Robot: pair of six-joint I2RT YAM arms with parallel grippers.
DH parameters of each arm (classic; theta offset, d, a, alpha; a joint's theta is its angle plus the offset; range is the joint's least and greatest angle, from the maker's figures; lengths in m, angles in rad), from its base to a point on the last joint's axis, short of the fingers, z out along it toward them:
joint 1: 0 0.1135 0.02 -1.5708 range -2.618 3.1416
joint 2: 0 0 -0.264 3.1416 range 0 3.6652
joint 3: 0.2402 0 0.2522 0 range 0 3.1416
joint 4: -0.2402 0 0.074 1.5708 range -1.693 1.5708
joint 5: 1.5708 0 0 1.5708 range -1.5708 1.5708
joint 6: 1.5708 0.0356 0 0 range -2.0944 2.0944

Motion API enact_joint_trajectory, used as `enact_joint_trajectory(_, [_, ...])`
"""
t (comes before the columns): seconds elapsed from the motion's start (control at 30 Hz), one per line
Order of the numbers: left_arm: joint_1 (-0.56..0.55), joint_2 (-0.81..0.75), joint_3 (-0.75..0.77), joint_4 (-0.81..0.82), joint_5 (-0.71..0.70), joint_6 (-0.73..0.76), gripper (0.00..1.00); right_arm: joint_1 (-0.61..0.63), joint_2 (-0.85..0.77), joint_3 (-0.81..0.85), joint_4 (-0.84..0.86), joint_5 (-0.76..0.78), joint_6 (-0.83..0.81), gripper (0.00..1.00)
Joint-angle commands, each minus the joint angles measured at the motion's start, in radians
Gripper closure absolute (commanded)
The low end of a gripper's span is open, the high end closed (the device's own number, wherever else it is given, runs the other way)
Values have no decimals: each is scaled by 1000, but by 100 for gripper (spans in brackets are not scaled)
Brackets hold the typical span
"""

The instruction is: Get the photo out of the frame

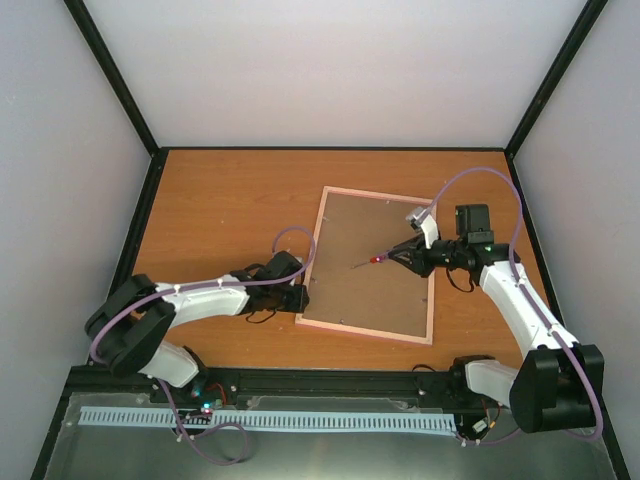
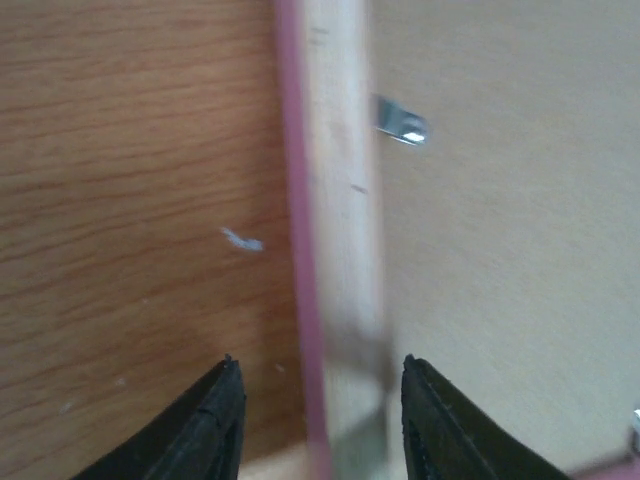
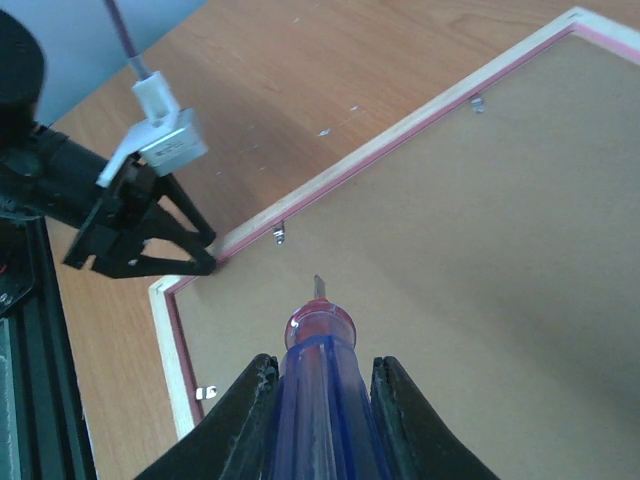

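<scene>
The frame (image 1: 313,255) lies face down on the table, showing its brown hardboard back (image 1: 360,300) inside pink and pale wood rails. The photo is hidden under that panel. My left gripper (image 1: 300,298) sits at the frame's left rail near the front corner. In the left wrist view its jaws (image 2: 320,390) stand open on either side of the rail (image 2: 335,200), with a gap on each side. My right gripper (image 3: 325,375) is shut on a purple-handled screwdriver (image 3: 318,340), whose tip points over the back panel (image 3: 480,280) toward the left rail.
Small metal clips (image 3: 279,236) (image 3: 207,392) (image 3: 478,101) hold the panel along the rails; one clip (image 2: 400,125) shows just ahead of the left jaws. Black posts and pale walls enclose the wooden table (image 1: 220,200).
</scene>
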Motion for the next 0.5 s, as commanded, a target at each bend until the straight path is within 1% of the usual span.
enact_joint_trajectory(0.0, [-10,79,72,-59,-126,-90,60,45,8,21,-3,-14,-36,97])
enact_joint_trajectory(0.13, [-10,89,68,-73,-150,-106,70,51,5,11,-4,-17,-41,97])
enact_joint_trajectory(0.3, [-15,86,35,-23,-99,-55,82,83,4,36,-12,23,-45,97])
enact_joint_trajectory(0.4, [-42,70,11,-13,-106,-40,90,173,7,68,-30,104,-69,97])
enact_joint_trajectory(0.47, [-50,52,-9,-10,-107,-43,93,249,20,98,-42,144,-77,97])
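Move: The frame's left rail lies between the left hand's open fingers, about 1 cm ahead and 2 cm below the hand point. The near-left metal tab is about 5 cm ahead and 3 cm right of that hand. From the right hand, which holds the screwdriver, this tab lies level, some 17 cm left and 17 cm down; the near rail's tab is about 11 cm back, 11 cm left and 17 cm below, and the gripped stretch of rail about 4 cm back and 20 cm left. The left hand sinks about 1 cm and eases about 1 cm forward over the left rail, closing its fingers from half open until they pinch the wood from both sides, close to the near-left corner. Meanwhile the right hand, keeping its grip on the screwdriver, swings about 3 cm to the left and slightly back above the backing board, turning a few degrees counter-clockwise and bringing the blade towards the near-left tab without reaching it. ##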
